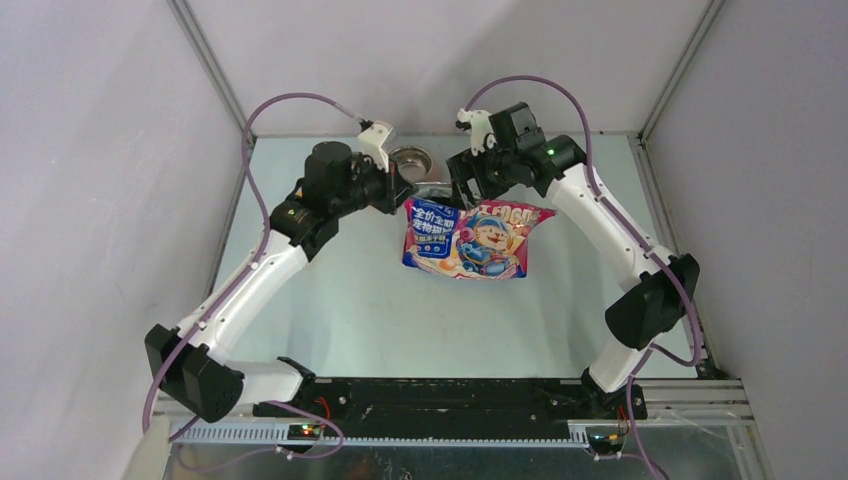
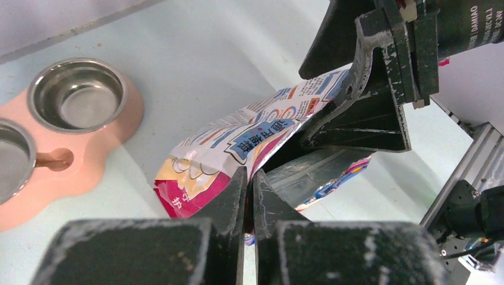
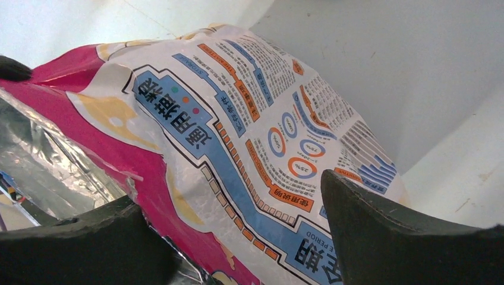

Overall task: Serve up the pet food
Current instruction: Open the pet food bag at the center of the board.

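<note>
The glossy blue, pink and white pet food bag (image 1: 470, 245) stands on the table at the centre back, its torn mouth showing silver foil. The pet food itself is hidden inside it. My left gripper (image 1: 405, 203) is shut on the bag's upper left corner, and its jaws (image 2: 249, 175) pinch the pink edge of the bag (image 2: 238, 142). My right gripper (image 1: 468, 200) is at the top edge with its jaws wide apart. In the right wrist view the printed back panel (image 3: 238, 107) lies across the gap of the gripper (image 3: 229, 190), and one finger sits by the foil mouth.
A pink twin-bowl feeder (image 2: 101, 151) stands just behind the bag, and its steel bowl (image 1: 410, 160) holds nothing. Grey walls close in at the back and both sides. An aluminium frame rail (image 2: 469, 160) runs along the right edge.
</note>
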`<state>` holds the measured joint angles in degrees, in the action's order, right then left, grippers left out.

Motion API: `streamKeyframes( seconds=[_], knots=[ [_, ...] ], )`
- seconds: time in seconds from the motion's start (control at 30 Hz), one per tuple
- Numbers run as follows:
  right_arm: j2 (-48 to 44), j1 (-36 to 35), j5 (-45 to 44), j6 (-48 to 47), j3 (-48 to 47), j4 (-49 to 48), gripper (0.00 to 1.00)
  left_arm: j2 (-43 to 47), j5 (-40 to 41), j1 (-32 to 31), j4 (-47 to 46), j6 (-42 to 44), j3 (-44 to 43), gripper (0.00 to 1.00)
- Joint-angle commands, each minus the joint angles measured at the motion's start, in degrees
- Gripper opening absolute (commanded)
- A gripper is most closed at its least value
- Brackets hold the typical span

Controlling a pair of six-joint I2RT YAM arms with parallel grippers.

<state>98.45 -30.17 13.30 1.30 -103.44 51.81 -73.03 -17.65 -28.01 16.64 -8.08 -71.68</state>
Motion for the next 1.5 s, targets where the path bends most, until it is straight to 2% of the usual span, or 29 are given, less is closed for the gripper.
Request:
streamKeyframes(
  seconds=[0.0,0.23,0.4,0.5,0.57,0.63,1.03,1.47],
  knots=[
    [-0.2,7.5,-12.1,-12.2,-0.3,18.5,0.85,4.8,16.4,4.2,2.2,3.3,-3.9,0.04],
    [7.4,3.4,-9.5,-19.9,-12.0,20.8,0.85,4.7,15.4,4.2,2.2,3.3,-4.0,0.04],
    [12.7,-0.8,-8.8,-23.3,-18.3,23.1,0.85,5.4,11.2,4.2,1.6,3.4,-3.2,0.12],
    [12.8,-2.9,-10.2,-25.9,-17.8,23.3,0.85,5.4,7.9,4.2,1.5,3.4,-3.0,0.19],
    [12.1,-3.0,-10.6,-26.5,-17.0,23.3,0.85,5.4,5.9,4.2,1.2,3.4,-2.7,0.29],
    [11.0,-2.6,-10.9,-27.0,-16.2,23.3,0.85,5.3,4.4,4.2,1.0,3.4,-2.5,0.32],
    [3.9,2.2,-9.2,-30.3,-12.3,26.4,0.85,5.7,2.1,4.2,0.5,3.4,-2.1,0.35],
    [0.0,7.1,-12.7,-34.9,-5.4,26.5,0.86,6.0,0.4,4.2,0.4,3.5,-1.9,0.38]
  ],
)
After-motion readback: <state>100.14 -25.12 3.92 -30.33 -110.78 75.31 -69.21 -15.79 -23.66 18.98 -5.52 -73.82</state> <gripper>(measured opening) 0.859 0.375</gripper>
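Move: The left gripper already pinches the left end of the pet food bag's mouth; the bag's middle lies about 11 cm to its right, 3 cm back and 11 cm below. The bowl stand is some 18 cm ahead, 7 cm left and 20 cm below it. The right gripper, spread around the mouth's back rim with one finger inside, has the bag's middle about 4 cm back and 9 cm below, neither left nor right, and the mouth's right end about 16 cm to its right, 2 cm back and 4 cm lower. Bring the left gripper off the pinched rim, springing about 6 cm left and 3 cm up with fingers still shut, then open them about a third while easing 2 cm back right. Keep the right gripper wide open with one finger inside, rolling it some 30 degrees left side down; sweep right along the mouth about 10 cm overall, dipping first, easing slightly back left midway, then rising partway as it heads for the right end. ##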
